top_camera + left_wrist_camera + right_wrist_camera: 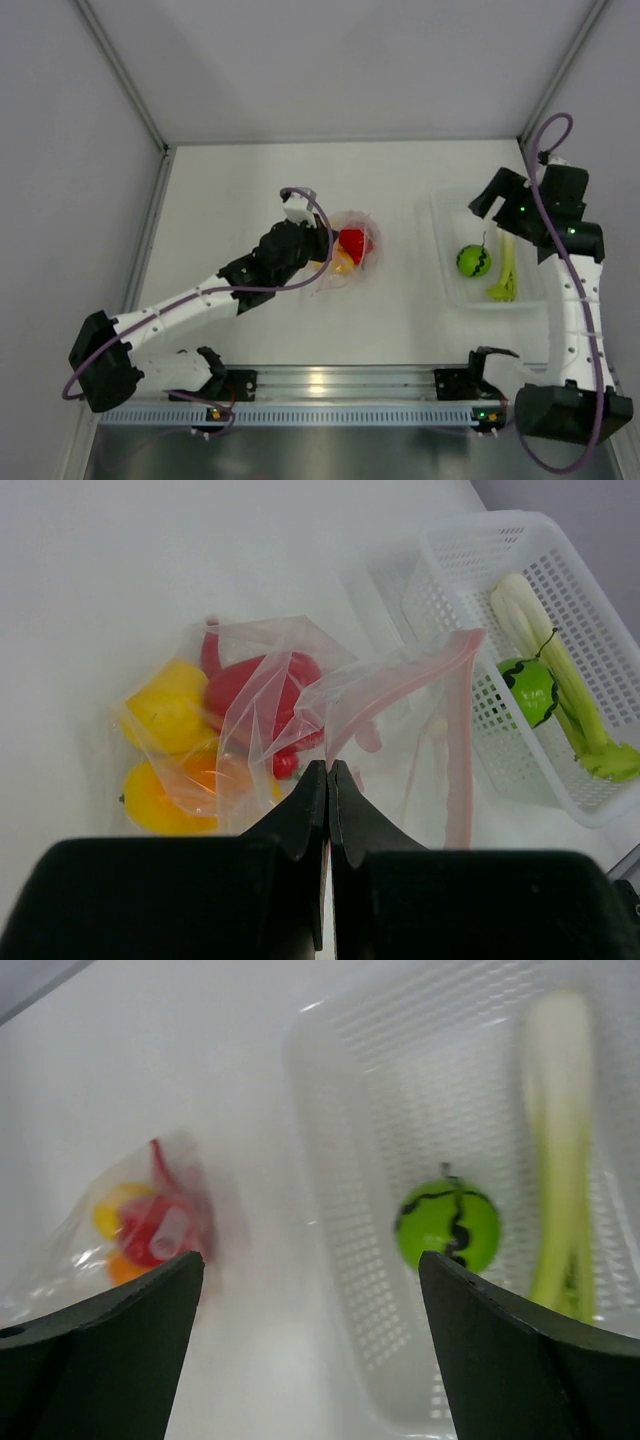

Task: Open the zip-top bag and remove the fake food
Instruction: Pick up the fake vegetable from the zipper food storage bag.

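The zip-top bag [352,250] lies crumpled at the table's middle, its pink zip strip [462,720] hanging open toward the tray. Inside it I see fake food: a red pepper [250,685], a yellow piece [165,705] and an orange piece [165,795]. My left gripper [328,768] is shut on a fold of the bag's film near its mouth. A green ball [447,1222] and a pale leek stalk [555,1110] lie in the white tray [445,212]. Over the tray's far left part, my right gripper [310,1255] hangs open, holding nothing.
The perforated tray [470,550] stands at the right of the table, close to the bag's open mouth. Grey walls enclose the table at the left, back and right. The arms' base rail [340,385] runs along the near edge.
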Motion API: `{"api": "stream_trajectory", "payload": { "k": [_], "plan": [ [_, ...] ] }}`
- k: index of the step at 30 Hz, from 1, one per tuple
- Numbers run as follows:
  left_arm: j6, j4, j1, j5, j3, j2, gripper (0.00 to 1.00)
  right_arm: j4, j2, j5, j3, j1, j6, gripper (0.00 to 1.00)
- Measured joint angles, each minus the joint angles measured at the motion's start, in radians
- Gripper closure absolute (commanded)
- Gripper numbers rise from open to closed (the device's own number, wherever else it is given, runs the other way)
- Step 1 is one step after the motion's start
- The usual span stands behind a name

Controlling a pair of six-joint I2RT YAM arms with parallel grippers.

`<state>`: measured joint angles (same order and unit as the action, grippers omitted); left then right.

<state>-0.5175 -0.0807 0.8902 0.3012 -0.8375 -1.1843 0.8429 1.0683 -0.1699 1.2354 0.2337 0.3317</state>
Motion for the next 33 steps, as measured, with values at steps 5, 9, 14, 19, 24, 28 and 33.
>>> {"api": "stream_trajectory", "payload": {
  "k": [5,9,14,19,24,28,33],
  "plan": [
    [-0.006,0.021,0.000,-0.032,-0.034,-0.001,1.00,-0.090,-0.109,-0.068,-0.077,-0.304,0.104,0.36],
    [-0.017,0.029,0.000,-0.059,-0.074,-0.010,1.00,-0.164,-0.186,-0.109,-0.142,-0.463,0.181,0.43],
    [-0.047,0.030,0.000,-0.069,-0.105,-0.044,1.00,-0.230,-0.230,-0.113,-0.224,-0.660,0.248,0.49],
    [-0.093,0.032,0.006,-0.068,-0.137,-0.098,1.00,-0.278,-0.254,-0.042,-0.278,-0.828,0.317,0.55],
    [-0.144,0.033,0.023,-0.045,-0.182,-0.151,1.00,-0.352,-0.245,0.057,-0.280,-0.999,0.377,0.68],
    [-0.175,0.032,0.042,-0.035,-0.229,-0.196,1.00,-0.389,-0.213,0.154,-0.279,-1.057,0.408,0.80],
    [-0.229,0.031,0.080,0.003,-0.267,-0.239,1.00,-0.376,-0.183,0.347,-0.276,-1.057,0.428,0.81]
  ]
}}
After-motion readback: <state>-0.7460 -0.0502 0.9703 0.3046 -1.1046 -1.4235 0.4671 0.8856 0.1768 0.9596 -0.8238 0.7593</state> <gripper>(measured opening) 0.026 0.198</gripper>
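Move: The red bell pepper lies in the open bag some 31 cm to the left of the right hand, about 8 cm farther out and 19 cm below it. An orange fruit lies roughly 5 cm left of the pepper and 6 cm nearer. The green ball sits in the bin under the right hand, about 3 cm ahead and 4 cm right. From the left hand, still pinching the bag's rim, the pepper is some 10 cm ahead, 4 cm right and 15 cm down. Sweep the right gripper fast to the left, out from over the bin to the bag's mouth, about 25 cm and drawing back on the way, then ease it forward a little; swing it some 30 degrees counter-clockwise overall and narrow the fingers from wide open to a small gap. Meanwhile keep the left pinch on the rim and carry it right towards the right gripper, about 8 cm, rising slightly. ##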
